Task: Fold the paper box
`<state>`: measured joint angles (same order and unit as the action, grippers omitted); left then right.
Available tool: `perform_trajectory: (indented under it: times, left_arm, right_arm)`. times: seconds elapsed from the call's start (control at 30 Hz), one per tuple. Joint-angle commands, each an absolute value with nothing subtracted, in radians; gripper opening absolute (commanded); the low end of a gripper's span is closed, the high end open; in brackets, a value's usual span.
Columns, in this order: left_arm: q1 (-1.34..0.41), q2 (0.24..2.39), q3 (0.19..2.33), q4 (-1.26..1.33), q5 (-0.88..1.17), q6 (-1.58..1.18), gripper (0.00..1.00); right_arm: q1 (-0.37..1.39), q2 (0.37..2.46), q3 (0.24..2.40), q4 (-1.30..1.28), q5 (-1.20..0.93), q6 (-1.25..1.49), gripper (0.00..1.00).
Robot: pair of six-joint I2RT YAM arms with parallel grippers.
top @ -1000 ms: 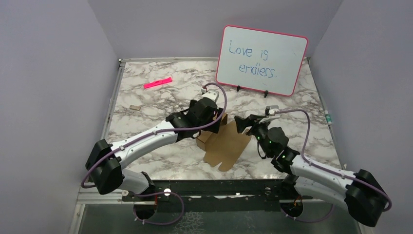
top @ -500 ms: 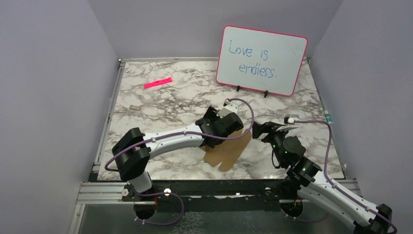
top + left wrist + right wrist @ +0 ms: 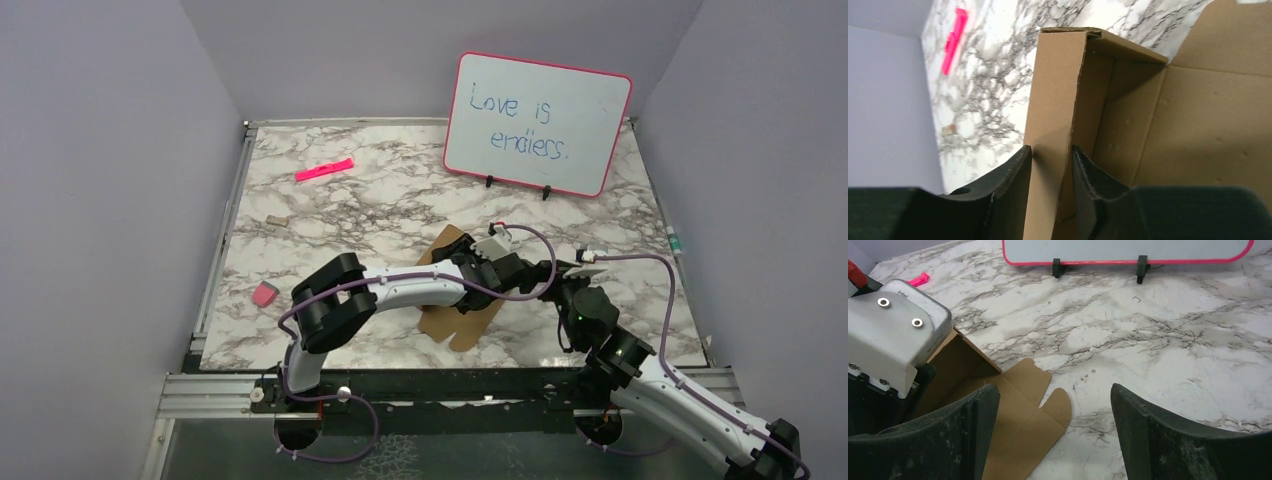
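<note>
The paper box [image 3: 468, 318] is a brown creased sheet lying mid-table, with one side wall folded upright [image 3: 1053, 90] and rounded tabs [image 3: 1058, 407] lying flat. My left gripper [image 3: 437, 255] reaches over it from the left. In the left wrist view, the left gripper [image 3: 1052, 150] straddles the upright wall, both pads against the cardboard. My right gripper [image 3: 560, 278] hovers just right of the box. Seen from its wrist, the right gripper [image 3: 1053, 388] stands wide open above the tabs and bare marble, with nothing between its fingers.
A pink-rimmed whiteboard [image 3: 540, 125] stands at the back right. A pink marker [image 3: 324, 169] lies at the back left, a small brown scrap [image 3: 277, 220] near the left edge, and a pink eraser [image 3: 264, 294] at the front left. Purple walls enclose the table.
My left gripper turned above the box and its jaws narrowed onto the upright wall. The right gripper drew back to the right and opened slightly. The pink eraser came into view.
</note>
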<state>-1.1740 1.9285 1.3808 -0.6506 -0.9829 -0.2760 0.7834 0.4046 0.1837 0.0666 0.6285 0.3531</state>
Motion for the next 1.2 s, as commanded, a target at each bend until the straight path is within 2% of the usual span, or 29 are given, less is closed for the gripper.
perform_trajectory:
  times: [0.0,0.27,0.5,0.77,1.17]
  left_arm:
    - [-1.180,1.958,1.421,-0.725,-1.135,-0.268,0.31]
    - [-1.171,1.908,1.392,-0.728,-1.140,-0.283,0.13]
    - [-1.087,1.822,1.325,-0.726,-1.016,-0.324,0.12]
    - [-0.938,1.703,1.193,-0.622,-0.729,-0.387,0.12]
    - [-0.710,1.585,0.957,-0.346,-0.287,-0.545,0.13]
  right_arm:
    - [0.779,0.398,0.180,0.097,0.666,0.337,0.87]
    - [0.779,0.390,0.175,0.095,0.672,0.335,0.87]
    - [0.781,0.346,0.208,0.056,0.623,0.344,0.87]
    - [0.779,0.335,0.404,-0.184,0.578,0.369,0.89]
    - [0.780,0.566,0.552,-0.237,0.403,0.380,0.90]
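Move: The left wall of the box stands between the left hand's half-open fingers, its top edge about 2 cm below the hand point. The box's far end is some 5 cm ahead and 1 cm left of that hand; the lid panel lies flat on the table, its middle about 14 cm back, 2 cm right and 9 cm lower. From the right hand, the gripped wall is roughly 4 cm ahead, 17 cm left and 7 cm lower. The left hand finishes closing on the box wall, one finger outside and one inside, then carries it about 10 cm left and slightly forward, rising a little first and then sinking some 5 cm while it rolls right side up by nearly 30 degrees, tips down and turns counter-clockwise. The wide-open right hand waits at first, then rises about 8 cm clear of the box and at the end eases a few centimetres left and starts down again. ##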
